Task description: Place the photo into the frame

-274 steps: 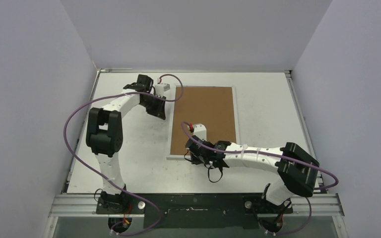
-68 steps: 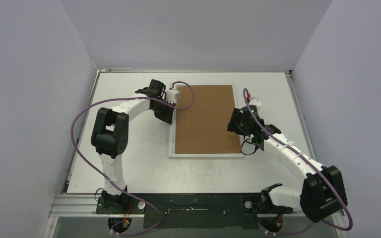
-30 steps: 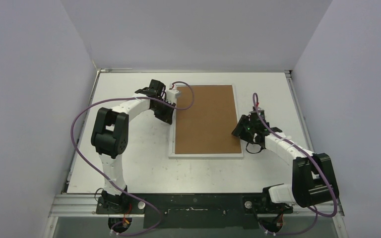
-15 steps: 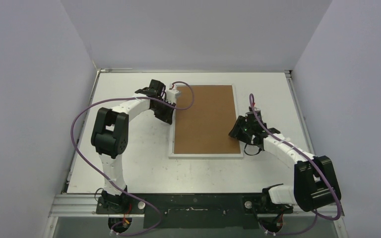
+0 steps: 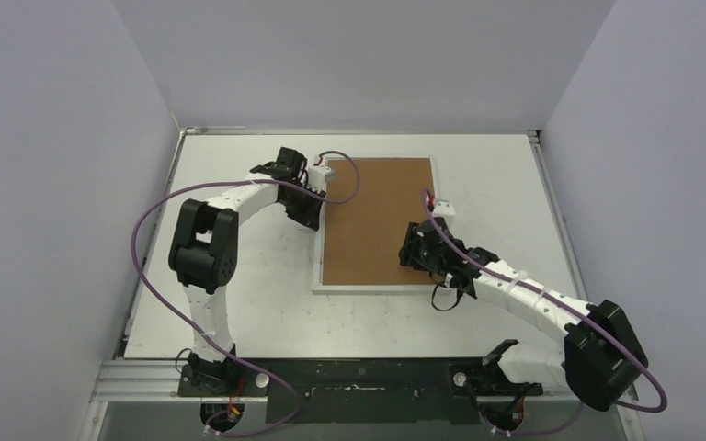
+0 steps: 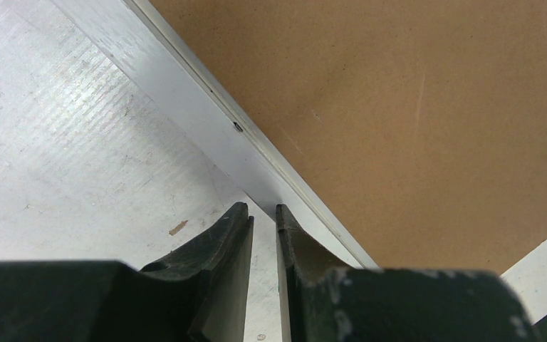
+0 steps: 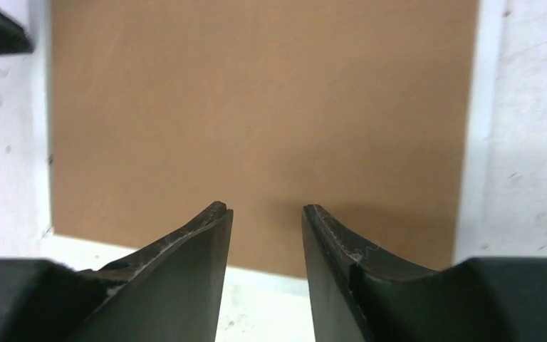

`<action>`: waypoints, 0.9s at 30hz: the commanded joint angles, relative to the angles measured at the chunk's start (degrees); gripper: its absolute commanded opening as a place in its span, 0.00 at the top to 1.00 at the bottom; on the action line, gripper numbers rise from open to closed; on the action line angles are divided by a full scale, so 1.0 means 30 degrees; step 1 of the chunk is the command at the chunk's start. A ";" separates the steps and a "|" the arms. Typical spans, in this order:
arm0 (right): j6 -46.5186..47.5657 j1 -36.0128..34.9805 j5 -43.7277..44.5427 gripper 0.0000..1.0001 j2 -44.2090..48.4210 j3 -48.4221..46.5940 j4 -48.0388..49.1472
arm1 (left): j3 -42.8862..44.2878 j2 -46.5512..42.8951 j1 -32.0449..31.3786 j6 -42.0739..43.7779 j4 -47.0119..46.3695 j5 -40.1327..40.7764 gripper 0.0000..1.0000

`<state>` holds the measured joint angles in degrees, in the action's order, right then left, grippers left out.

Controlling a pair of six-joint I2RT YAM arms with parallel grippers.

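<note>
The frame (image 5: 381, 288) lies flat mid-table with only its thin white rim showing around a brown backing board (image 5: 377, 216). The photo is hidden. My left gripper (image 5: 315, 220) rests at the frame's left edge. In the left wrist view its fingers (image 6: 263, 210) stand a narrow gap apart at the white rim's outer edge, with nothing between them. My right gripper (image 5: 411, 253) hovers over the board's near right part. Seen from the right wrist, it (image 7: 265, 208) is open and empty above the board (image 7: 256, 107), close to the frame's near rim (image 7: 271, 281).
White table (image 5: 239, 276) bounded by a raised metal lip at the back and sides, with grey walls close around it. Purple cables loop off both arms. The black mounting rail (image 5: 368, 377) runs along the near edge.
My right gripper has swung left from the frame's right edge to above the board's near right part, its jaws narrowing slightly. The left arm and the frame have not moved.
</note>
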<state>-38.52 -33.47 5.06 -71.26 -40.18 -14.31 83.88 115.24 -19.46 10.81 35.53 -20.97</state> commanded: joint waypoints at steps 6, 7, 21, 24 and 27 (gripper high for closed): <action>-0.2500 -0.4371 0.2470 0.76 0.0390 0.1567 0.0759 | -0.0039 0.0581 0.0011 0.0488 0.0197 0.0842 0.83; -0.2637 -0.4670 0.2424 0.79 0.0185 0.1582 0.0979 | -0.0039 0.0606 -0.0002 0.0494 0.0198 0.0839 0.83; -0.3203 -0.6098 0.2678 0.89 -0.1576 0.1395 0.1419 | 0.0049 0.0581 0.0013 0.0499 0.0315 0.0883 0.83; -0.3127 -0.6098 0.2722 0.89 -0.1850 0.1254 0.1458 | 0.0006 0.0584 0.0013 0.0526 0.0306 0.0896 0.83; -0.3126 -0.6098 0.2737 0.89 -0.2100 0.1178 0.1554 | -0.0009 0.0612 0.0013 0.0556 0.0312 0.0924 0.83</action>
<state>-47.44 -51.44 11.35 -76.20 -35.57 -11.84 83.88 115.24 -19.46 10.98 35.57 -20.97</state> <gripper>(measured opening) 0.112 0.176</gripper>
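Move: The near side of the frame, where the right hand is going, has its middle about 7 cm back, 6 cm left and roughly 6 cm below that hand. The brown backing board's middle is some 13 cm ahead and 6 cm left of the right hand, and the middle of the frame's right side some 13 cm ahead and 7 cm right. From the left hand, which waits at the frame's left side, the near side's middle is about 19 cm back and 14 cm right. Back and to the left, then sinking nearly 5 cm, the right hand sweeps off the brown backing board to the near side of the frame, about 10 cm in all, quick at first and easing to a stop after roughly half a second. On the way its half-open fingers close almost fully on nothing visible, and the hand turns slightly counter-clockwise, ending with the tips at the bar's inner edge; whether they touch can't be told. ##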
